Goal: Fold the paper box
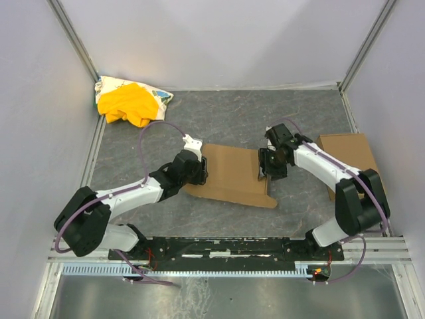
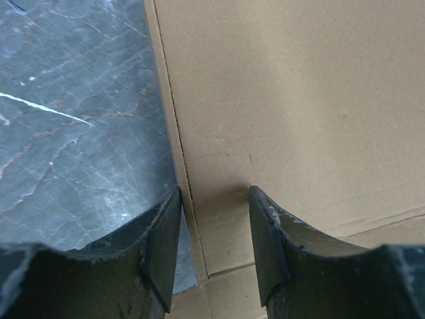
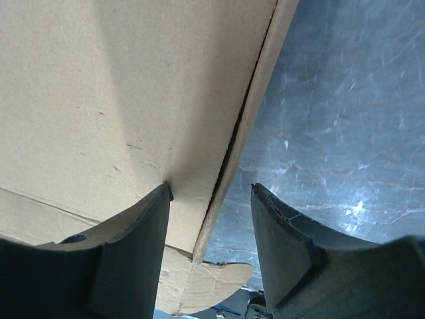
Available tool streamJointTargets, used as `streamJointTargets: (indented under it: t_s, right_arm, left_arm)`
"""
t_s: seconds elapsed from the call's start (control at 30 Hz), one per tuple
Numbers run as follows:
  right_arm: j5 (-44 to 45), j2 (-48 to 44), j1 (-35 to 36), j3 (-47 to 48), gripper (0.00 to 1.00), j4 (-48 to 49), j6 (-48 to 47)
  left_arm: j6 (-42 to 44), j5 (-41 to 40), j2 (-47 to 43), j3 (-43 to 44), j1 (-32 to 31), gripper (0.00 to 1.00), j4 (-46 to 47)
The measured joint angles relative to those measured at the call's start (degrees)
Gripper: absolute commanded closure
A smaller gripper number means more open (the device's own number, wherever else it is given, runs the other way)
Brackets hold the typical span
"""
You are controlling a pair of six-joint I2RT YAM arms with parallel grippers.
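Observation:
The paper box lies in the middle of the table as a shallow brown cardboard shape, its near edge flared out. My left gripper is at its left edge and my right gripper at its right edge. In the left wrist view the gripper stands open astride the box's side wall, one finger over the table and one over the cardboard. The right gripper is open too and straddles the box's opposite edge. A rounded tab shows below that edge.
A smaller flat cardboard rectangle lies at the right, partly under the right arm. A yellow cloth bundle sits in the far left corner. Grey marbled tabletop is walled by pale panels on three sides.

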Motion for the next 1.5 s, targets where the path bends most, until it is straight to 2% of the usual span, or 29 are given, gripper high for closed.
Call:
streamJointTargets:
  t_s: [0.33,0.57,0.73,0.93,1.1,1.23,1.27,1.3,1.33,1.37,1.43,1.5]
  right_arm:
    - [4.8,16.9,-0.4,20.0,0.41,-2.8,-2.9]
    - [6.7,24.4,-1.7,30.5,0.41,-4.3,-4.3]
    - [7.3,26.9,-2.6,35.2,0.41,-4.7,-4.9]
    - [7.3,26.4,-3.4,35.6,0.4,-4.8,-4.9]
    - [7.6,21.9,-3.2,34.6,0.37,-5.0,-4.9]
    - [8.6,14.3,-3.2,31.4,0.4,-5.0,-4.7]
    - [8.6,9.6,-3.2,28.2,0.38,-2.7,-4.4]
    - [8.6,8.3,-3.2,27.4,0.25,-2.6,-4.2]
    - [8.3,4.3,-3.2,23.8,0.06,0.1,-3.2]
    - [7.7,0.9,-3.2,20.3,0.0,2.3,-2.2]
    - [5.0,-7.8,-3.3,10.1,0.01,8.2,-0.7]
    - [2.4,-12.5,-3.4,2.8,0.01,11.5,-0.1]
  left_arm:
    - [0.6,-6.5,11.6,13.5,1.4,0.48,-5.9]
    - [0.6,-6.8,18.0,22.1,5.0,0.48,-8.3]
    - [0.6,-6.8,18.4,26.6,6.2,0.48,-10.1]
    - [0.6,-7.1,16.5,28.0,6.0,0.46,-10.9]
    - [0.6,-9.3,11.6,27.4,5.4,0.45,-11.9]
    - [0.3,-12.9,7.9,26.3,5.5,0.35,-13.7]
    - [-0.2,-14.7,6.0,25.2,5.6,0.32,-14.8]
    - [-0.2,-15.3,5.1,24.2,5.6,0.29,-14.6]
    - [-0.3,-15.9,3.3,22.6,5.7,0.27,-14.7]
    - [-0.5,-16.6,0.9,19.6,5.9,0.25,-13.8]
    - [-1.7,-17.2,-5.7,11.6,6.3,0.24,-11.3]
    - [-3.1,-17.3,-11.6,3.5,6.5,0.22,-8.0]
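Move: The paper box lies under both hands, its middle about 8 cm ahead and 11 cm right of the left hand, and some 6 cm ahead and 13 cm left of the right hand, a few centimetres below both. The box's near flap sticks out towards the robot, its middle roughly 7 cm back and 11 cm right of the left hand. A cardboard box lies some 31 cm right of the right hand and 6 cm ahead. The paper box is pushed away from the robot by both hands, fingertips still on its top beside the left and right edges: the left hand goes forward about 11 cm, turning slightly counter-clockwise, the right about 15 cm. Both then lift clear of the lid and draw back, the left hand also swinging out left, while their fingers open wider. ##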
